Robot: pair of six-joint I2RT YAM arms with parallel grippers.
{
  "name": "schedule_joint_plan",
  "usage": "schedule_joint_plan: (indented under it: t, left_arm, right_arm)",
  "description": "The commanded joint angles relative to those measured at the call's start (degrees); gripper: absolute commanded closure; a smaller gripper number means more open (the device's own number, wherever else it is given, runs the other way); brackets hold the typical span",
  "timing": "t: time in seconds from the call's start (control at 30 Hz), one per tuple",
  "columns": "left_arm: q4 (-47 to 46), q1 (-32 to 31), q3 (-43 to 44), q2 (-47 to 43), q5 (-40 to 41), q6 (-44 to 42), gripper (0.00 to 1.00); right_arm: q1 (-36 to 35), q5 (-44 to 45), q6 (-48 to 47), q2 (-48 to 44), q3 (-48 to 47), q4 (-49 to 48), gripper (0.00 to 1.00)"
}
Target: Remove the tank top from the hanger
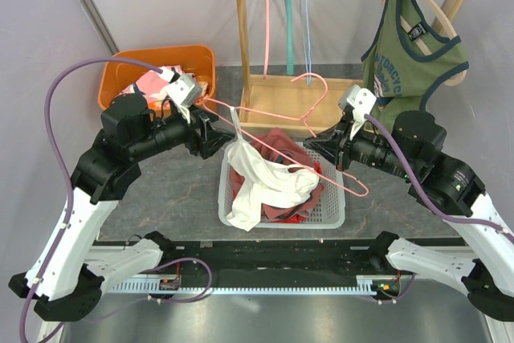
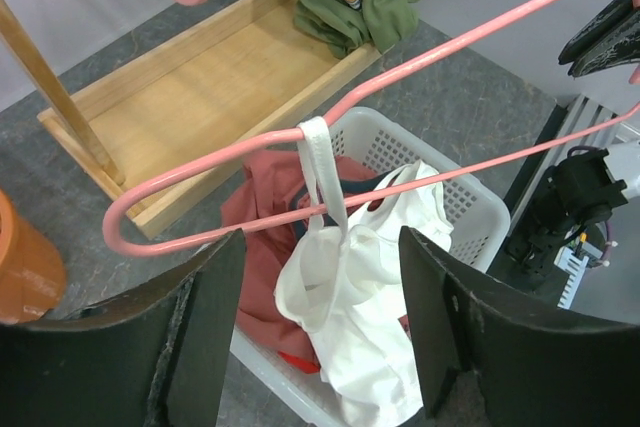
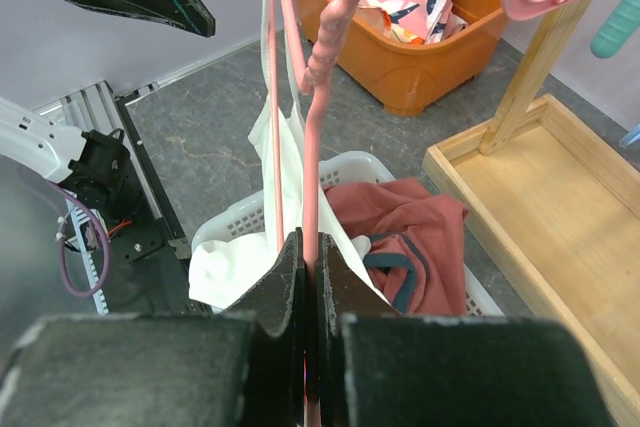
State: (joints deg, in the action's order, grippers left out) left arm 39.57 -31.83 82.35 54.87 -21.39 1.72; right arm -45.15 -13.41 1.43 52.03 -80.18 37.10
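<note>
A white tank top point(image 1: 269, 186) hangs by one strap from a pink hanger point(image 1: 345, 178) and droops into a white basket point(image 1: 337, 218). My right gripper point(image 1: 331, 146) is shut on the hanger's wire; in the right wrist view the jaws point(image 3: 311, 257) clamp the pink wire point(image 3: 316, 147), with the tank top point(image 3: 285, 187) behind it. My left gripper point(image 1: 215, 132) is open beside the strap end of the hanger. In the left wrist view its fingers point(image 2: 210, 332) stand wide apart around the tank top point(image 2: 360, 317), not touching it. The strap point(image 2: 318, 147) loops over the hanger point(image 2: 450, 47).
A red garment point(image 1: 277, 142) lies in the basket under the tank top. An orange bin point(image 1: 120, 78) with clothes stands at the back left. A wooden rack point(image 1: 241, 22) stands behind, with thin hangers and a green tank top point(image 1: 405, 62) on a pale hanger.
</note>
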Motion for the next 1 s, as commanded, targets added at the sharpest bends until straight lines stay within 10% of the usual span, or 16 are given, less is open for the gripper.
schedule_joint_plan:
  t: [0.0, 0.4, 0.73, 0.97]
  left_arm:
    - [-3.89, 0.28, 2.12, 1.73, -3.04, 3.2, 0.27]
    - [-5.73, 0.19, 3.7, 6.03, -3.66, 3.03, 0.46]
    - [-5.91, 0.19, 4.05, 5.95, -5.68, 2.68, 0.97]
    - [-5.03, 0.28, 4.49, 3.84, -6.74, 1.72, 0.98]
  right_arm:
    - [0.06, -0.13, 1.12, 0.09, -0.15, -3.79, 1.0]
    - [0.06, -0.65, 0.94, -0.79, 1.25, -3.18, 1.0]
    - [0.06, 1.01, 0.68, -2.46, 2.66, -0.81, 1.0]
    - [0.06, 4.27, -0.9, -2.02, 0.47, 2.71, 1.0]
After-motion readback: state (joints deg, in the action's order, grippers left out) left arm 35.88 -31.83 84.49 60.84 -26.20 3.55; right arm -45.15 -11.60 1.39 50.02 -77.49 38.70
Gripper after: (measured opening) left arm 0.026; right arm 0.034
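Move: Just beyond the left fingertips, roughly 3 cm to the right, 2 cm ahead and level, the tank top's white strap loops over the pink hanger. The hanger's near end is about 5 cm ahead and 4 cm left. The tank top's body lies some 12 cm right, 8 cm back and 26 cm below, in the basket. From the right hand, already holding the hanger, the strap is about 13 cm left and 4 cm ahead, at about its height. Easing right and forward by about 4 cm in all, the left hand brings its parted fingers around the white strap where it hangs on the hanger and shuts them, pinching the strap, then draws back about 1 cm. The right hand keeps its closed grip on the hanger and sinks about 2 cm. ##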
